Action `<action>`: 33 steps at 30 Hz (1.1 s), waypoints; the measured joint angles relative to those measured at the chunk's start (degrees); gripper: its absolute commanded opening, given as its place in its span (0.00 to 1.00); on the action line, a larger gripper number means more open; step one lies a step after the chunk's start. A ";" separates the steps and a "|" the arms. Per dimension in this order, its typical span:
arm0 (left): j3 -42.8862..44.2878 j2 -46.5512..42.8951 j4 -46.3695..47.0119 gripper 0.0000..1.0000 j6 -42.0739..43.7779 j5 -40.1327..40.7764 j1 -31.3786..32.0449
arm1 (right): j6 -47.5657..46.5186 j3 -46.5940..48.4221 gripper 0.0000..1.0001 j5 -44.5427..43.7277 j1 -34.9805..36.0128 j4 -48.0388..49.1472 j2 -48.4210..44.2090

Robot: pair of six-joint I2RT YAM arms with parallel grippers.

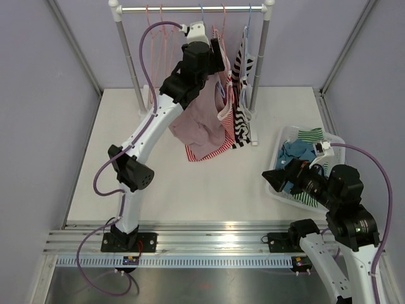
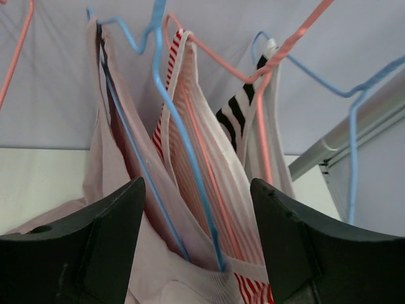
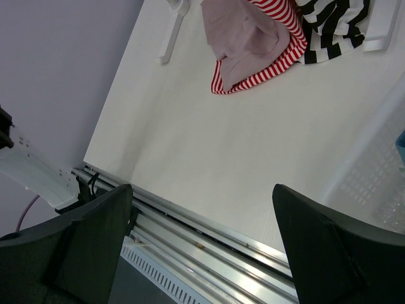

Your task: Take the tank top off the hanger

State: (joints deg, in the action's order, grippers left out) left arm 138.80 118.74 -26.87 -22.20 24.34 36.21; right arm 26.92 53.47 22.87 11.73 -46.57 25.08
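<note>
A pale pink tank top (image 1: 197, 123) hangs on a blue hanger (image 2: 183, 158) at the clothes rail (image 1: 190, 9), its lower part sagging toward the table. My left gripper (image 1: 215, 52) is raised into the hanging clothes. In the left wrist view the left gripper (image 2: 197, 190) stands open, its two dark fingers on either side of the pink tank top's (image 2: 161, 272) neckline and the blue hanger's wires. My right gripper (image 1: 275, 179) hovers high at the right over the basket's left edge. The right gripper (image 3: 202, 190) is open with nothing between its fingers.
A red-striped top (image 1: 212, 151) and a black-and-white striped top (image 1: 242, 120) hang right behind the pink one. Bare pink hangers (image 1: 155, 38) hang at the rail's left. The rack's right post (image 1: 259, 63) stands close by. A white basket (image 1: 286, 134) holds several garments.
</note>
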 measured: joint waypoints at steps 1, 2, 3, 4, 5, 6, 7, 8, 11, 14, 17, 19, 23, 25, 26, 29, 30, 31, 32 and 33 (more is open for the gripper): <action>0.02 0.83 0.11 0.60 0.15 0.55 -0.07 | -0.37 0.57 1.00 0.42 0.00 -0.35 -0.11; 0.02 1.53 0.20 0.52 0.48 1.09 -0.11 | -0.76 1.14 0.99 0.70 0.00 -0.74 -0.11; 0.02 2.05 0.22 0.44 0.79 1.64 -0.17 | -1.20 1.68 0.99 0.83 0.00 -1.25 -0.11; 0.02 2.38 0.24 0.39 1.11 2.08 -0.22 | -1.57 2.05 1.00 0.83 0.00 -1.62 -0.13; 0.02 2.51 0.26 0.37 1.64 2.43 -0.28 | -1.97 2.54 1.00 0.83 0.00 -2.08 -0.13; 0.00 2.51 0.39 0.35 2.25 2.78 -0.33 | -2.45 2.93 0.99 0.81 0.00 -2.60 -0.13; 0.00 2.49 0.72 0.33 2.64 2.99 -0.37 | -2.86 3.30 0.99 0.81 0.00 -3.10 -0.15; 0.00 2.47 1.53 0.32 3.04 3.19 -0.46 | -3.23 3.52 0.99 0.81 0.00 -3.32 -0.24; 0.00 2.45 2.64 0.20 3.58 3.08 -0.96 | -4.02 3.58 0.99 0.83 0.00 -3.89 -0.39; 0.00 2.45 2.78 0.06 3.87 2.45 -1.97 | -4.26 3.58 0.99 0.87 0.00 -4.70 -0.44; 0.00 2.45 2.75 0.00 3.72 1.22 -3.58 | -4.28 3.58 1.00 1.20 0.00 -5.33 -0.68; 0.00 2.45 2.75 0.00 3.78 0.37 -4.46 | -4.28 3.58 0.99 1.46 0.00 -5.64 -0.85; -0.02 1.84 2.36 0.00 4.22 -0.76 -5.18 | -4.24 3.58 0.99 2.14 0.00 -5.60 -0.85; -0.09 1.05 1.68 0.00 4.68 -1.18 -5.20 | -4.20 3.58 0.99 2.32 0.00 -5.55 -0.85; -0.28 0.39 1.18 0.00 4.98 -1.33 -5.20 | -4.17 3.58 0.99 2.34 0.00 -5.53 -0.83; -1.38 -2.40 0.00 0.00 5.99 -1.60 -5.20 | -4.02 3.58 0.99 2.38 0.00 -5.09 -0.70; -1.70 -3.50 -0.44 0.00 6.32 -1.64 -5.20 | -3.96 3.58 0.99 2.47 0.00 -4.98 -0.66; -1.92 -4.66 -0.59 0.00 6.62 -1.73 -5.18 | -3.91 3.58 0.99 2.62 0.00 -4.87 -0.63; -2.32 -5.97 -0.61 0.00 6.93 -1.88 -5.18 | -3.80 3.58 1.00 2.78 0.00 -4.66 -0.57; -2.75 -7.32 -0.59 0.00 7.23 -2.05 -5.18 | -3.74 3.58 0.99 2.93 0.00 -4.35 -0.52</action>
State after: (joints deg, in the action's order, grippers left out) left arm 136.05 111.42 -27.46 -14.96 22.28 31.03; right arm 23.18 57.06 25.80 11.73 -50.92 24.56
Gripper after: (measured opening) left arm 0.024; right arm 0.993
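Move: The blue hanger with the mauve tank top on it is about 3 cm ahead of my left hand at fingertip height, its near wire already between my half-open fingers. The mauve tank top hangs about 12 cm below my hand and 2 cm left, roughly level front to back. The red-striped top is about 6 cm right, 4 cm ahead and 8 cm down; the empty pink hangers are some 13 cm left and 3 cm ahead. From my right hand, the blue hanger is roughly 38 cm ahead, 17 cm left and 13 cm higher. My left hand dips a little and eases some 3 cm forward as its fingers shut and pinch the blue hanger's wire, already drifting left. Holding on, I carry the hanger farther left, about 6 cm in all, away from the red-striped top, then raise it some 6 cm from the low point while drawing back about 4 cm. ##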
